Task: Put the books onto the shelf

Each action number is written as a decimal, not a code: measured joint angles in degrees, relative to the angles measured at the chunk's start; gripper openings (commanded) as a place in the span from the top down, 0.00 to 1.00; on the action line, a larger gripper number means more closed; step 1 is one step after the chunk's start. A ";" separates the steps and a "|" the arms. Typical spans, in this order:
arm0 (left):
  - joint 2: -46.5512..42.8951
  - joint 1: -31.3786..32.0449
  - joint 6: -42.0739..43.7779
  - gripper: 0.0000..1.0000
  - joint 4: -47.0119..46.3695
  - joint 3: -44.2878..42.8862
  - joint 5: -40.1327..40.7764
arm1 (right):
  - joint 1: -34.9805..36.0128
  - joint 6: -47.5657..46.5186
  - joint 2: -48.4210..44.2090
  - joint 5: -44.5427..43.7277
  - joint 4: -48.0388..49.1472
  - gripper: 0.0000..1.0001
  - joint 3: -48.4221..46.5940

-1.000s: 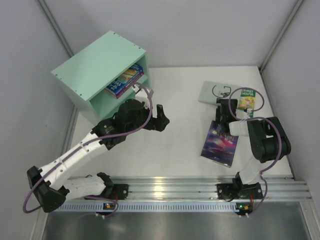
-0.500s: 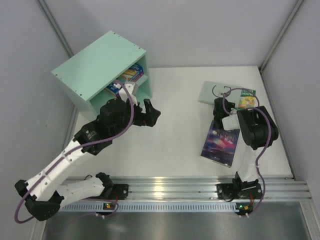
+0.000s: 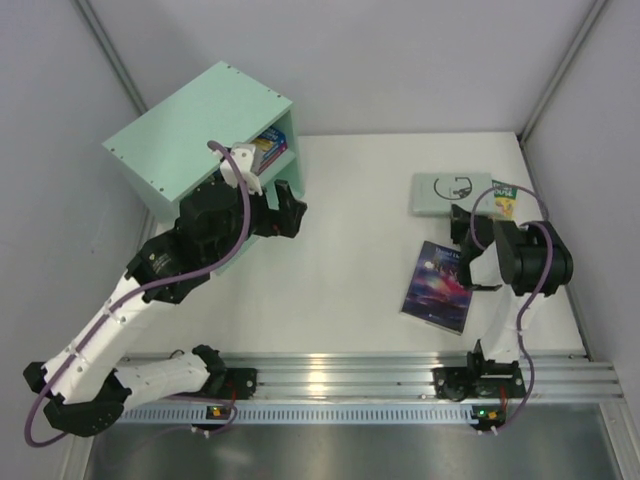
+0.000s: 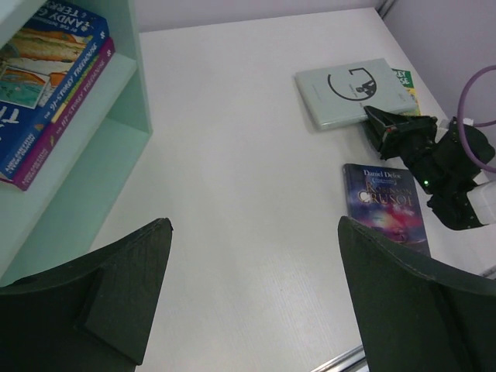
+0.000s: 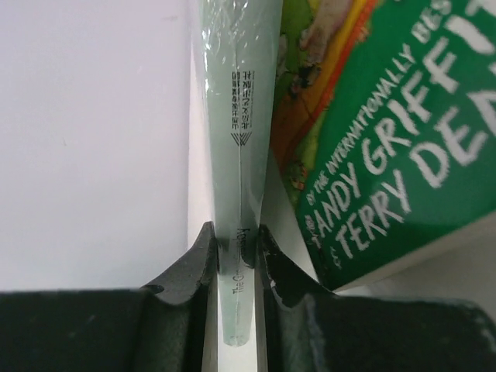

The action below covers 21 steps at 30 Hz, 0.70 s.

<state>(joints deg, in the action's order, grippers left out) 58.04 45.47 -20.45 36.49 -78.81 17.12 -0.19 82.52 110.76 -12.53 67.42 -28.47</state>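
Note:
The mint-green shelf (image 3: 190,130) stands at the far left, with two books in its upper compartment: a blue-yellow one (image 4: 46,54) on a magenta one (image 4: 66,108). My left gripper (image 3: 285,210) hovers open just in front of the shelf, nothing between its fingers (image 4: 252,225). At the right, a pale grey-green book (image 3: 445,190) lies partly over a green book (image 3: 503,200). My right gripper (image 3: 460,218) is shut on the pale book's near edge (image 5: 236,116), with the green book (image 5: 403,155) beside it. A galaxy-cover book (image 3: 438,288) lies flat nearer the front.
White walls close in the table on the left, back and right. An aluminium rail (image 3: 350,375) with both arm bases runs along the near edge. The right arm's elbow (image 3: 535,260) bends above the galaxy book's right side.
The right gripper has closed on the pale book's edge, and the book has shifted a little to the right. The left arm has drawn back toward the shelf, still open.

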 measured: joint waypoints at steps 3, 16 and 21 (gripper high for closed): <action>1.09 -0.02 1.46 0.06 1.90 -2.67 1.66 | -1.75 -1.75 -2.08 5.77 -0.26 1.00 0.33; 5.46 -0.07 5.18 0.06 8.79 -14.19 8.87 | -0.26 -1.33 -18.82 27.06 -1.90 1.00 4.13; 9.05 -0.09 5.75 0.06 10.64 -19.26 10.97 | 5.88 -0.90 -19.34 30.29 -3.54 1.00 5.55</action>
<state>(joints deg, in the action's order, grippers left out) 67.09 45.39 -14.70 47.13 -98.06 28.10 5.69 81.62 91.42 17.76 63.88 -22.92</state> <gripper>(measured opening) 0.941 0.155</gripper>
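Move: The right hand already grips the near edge of the grey book. The books in the shelf lie some 61 cm to its left, 7 cm farther out and 12 cm higher. From the same hand, the green Treehouse book is about 9 cm right and 4 cm ahead, partly under the grey book, and the purple book is roughly 18 cm back and 7 cm left. From the left hand, the shelved books lie about 27 cm ahead, 14 cm left and 20 cm below. Still pinching the grey book by its edge, the right hand lifts it away from the green book and carries it left towards the shelf, about 13 cm over and 9 cm up, drawing back some 6 cm while turning roughly 35 degrees counter-clockwise and tipping slightly up. The empty left hand, fingers wide, rises about 5 cm beside the shelf, easing a little left and forward. ##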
